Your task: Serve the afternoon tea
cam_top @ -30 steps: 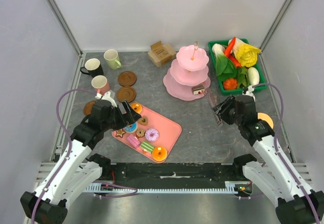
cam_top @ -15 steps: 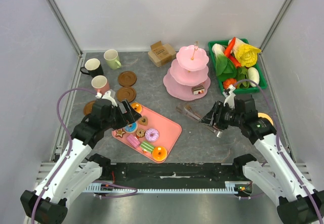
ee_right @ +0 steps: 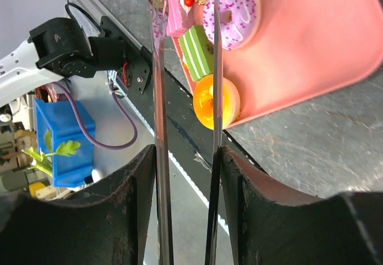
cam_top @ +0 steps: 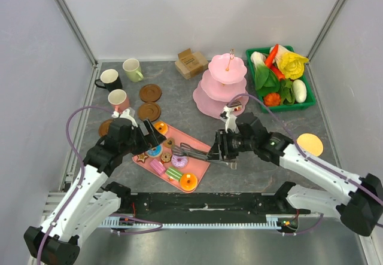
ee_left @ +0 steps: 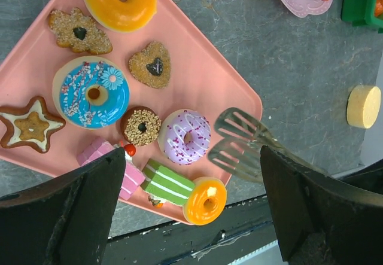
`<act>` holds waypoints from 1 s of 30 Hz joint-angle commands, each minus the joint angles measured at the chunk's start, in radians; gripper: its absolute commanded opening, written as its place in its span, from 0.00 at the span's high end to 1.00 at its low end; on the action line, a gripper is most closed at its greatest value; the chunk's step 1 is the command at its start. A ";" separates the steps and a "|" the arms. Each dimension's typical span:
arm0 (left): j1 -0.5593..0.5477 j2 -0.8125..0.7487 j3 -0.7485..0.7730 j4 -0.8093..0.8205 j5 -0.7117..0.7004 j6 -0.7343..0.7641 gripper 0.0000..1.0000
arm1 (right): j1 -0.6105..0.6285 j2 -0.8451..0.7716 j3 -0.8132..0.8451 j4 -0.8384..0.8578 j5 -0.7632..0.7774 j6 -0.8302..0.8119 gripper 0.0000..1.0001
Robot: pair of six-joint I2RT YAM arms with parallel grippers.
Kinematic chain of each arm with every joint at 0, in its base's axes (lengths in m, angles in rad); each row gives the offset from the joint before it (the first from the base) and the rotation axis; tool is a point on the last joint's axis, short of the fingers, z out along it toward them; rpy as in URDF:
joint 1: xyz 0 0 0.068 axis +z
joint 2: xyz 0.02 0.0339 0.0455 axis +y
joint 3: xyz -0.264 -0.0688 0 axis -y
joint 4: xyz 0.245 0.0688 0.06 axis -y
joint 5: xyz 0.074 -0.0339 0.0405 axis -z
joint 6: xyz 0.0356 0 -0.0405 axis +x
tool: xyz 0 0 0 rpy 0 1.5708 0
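Toy pastries lie on the flat pink tray point(cam_top: 200, 164): a purple donut point(cam_top: 179, 159), an orange donut point(cam_top: 188, 181), a blue donut point(ee_left: 91, 91) and a green cake slice point(ee_left: 167, 181). My right gripper point(cam_top: 224, 148) is shut on metal tongs point(cam_top: 191, 151), whose open tips hover over the tray's right side beside the purple donut point(ee_left: 187, 136). My left gripper point(cam_top: 149, 136) hangs open above the tray's left end, holding nothing. A chocolate cake slice point(cam_top: 234, 105) sits on the bottom tier of the pink stand point(cam_top: 221, 85). Black point(cam_top: 109, 79), green point(cam_top: 133, 69) and pink point(cam_top: 118, 100) mugs stand at the back left by brown coasters point(cam_top: 150, 92).
A green basket point(cam_top: 258, 100) of toy vegetables is at the back right. A small cardboard box point(cam_top: 190, 62) sits to the back left of the stand. A yellow disc point(cam_top: 309, 143) lies on the table at the right. The black front rail runs just below the tray.
My right arm has swung left from beside the green basket to the pink tray, carrying the tongs. The left arm has stayed still.
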 commanded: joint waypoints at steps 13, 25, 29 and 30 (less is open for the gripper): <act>0.003 -0.134 0.098 -0.155 -0.134 -0.033 0.01 | 0.362 0.344 0.358 -0.068 0.336 -0.221 0.48; 0.003 -0.161 0.094 -0.177 -0.142 -0.036 0.01 | 0.402 0.390 0.342 -0.140 0.324 -0.226 0.48; 0.003 -0.154 0.094 -0.177 -0.136 -0.036 0.01 | 0.408 0.424 0.368 -0.132 0.302 -0.229 0.49; 0.003 -0.156 0.095 -0.177 -0.134 -0.036 0.01 | 0.408 0.434 0.372 -0.132 0.301 -0.230 0.49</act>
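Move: Out to the right hand's left, some 14 cm off, 4 cm back and about 15 cm lower, lies the green striped cake that the held tongs are being taken to. The pink cake is about 5 cm farther left of it and 2 cm farther out; the purple donut stands 12 cm left of the hand, 1 cm ahead, and the orange donut 9 cm left, 7 cm back. From the left hand the green cake lies roughly 7 cm right, 10 cm back and 13 cm below. Swinging the half-open tongs left over the tray, the right hand travels about 9 cm left and a few back, then sinks some 5 cm over the near cakes. Its wrist tips the prongs down some 20 degrees and turns them counter-clockwise to straddle the green cake, the grip unchanged. The empty left hand, still wide open, draws up, left and slightly back from the tray. ##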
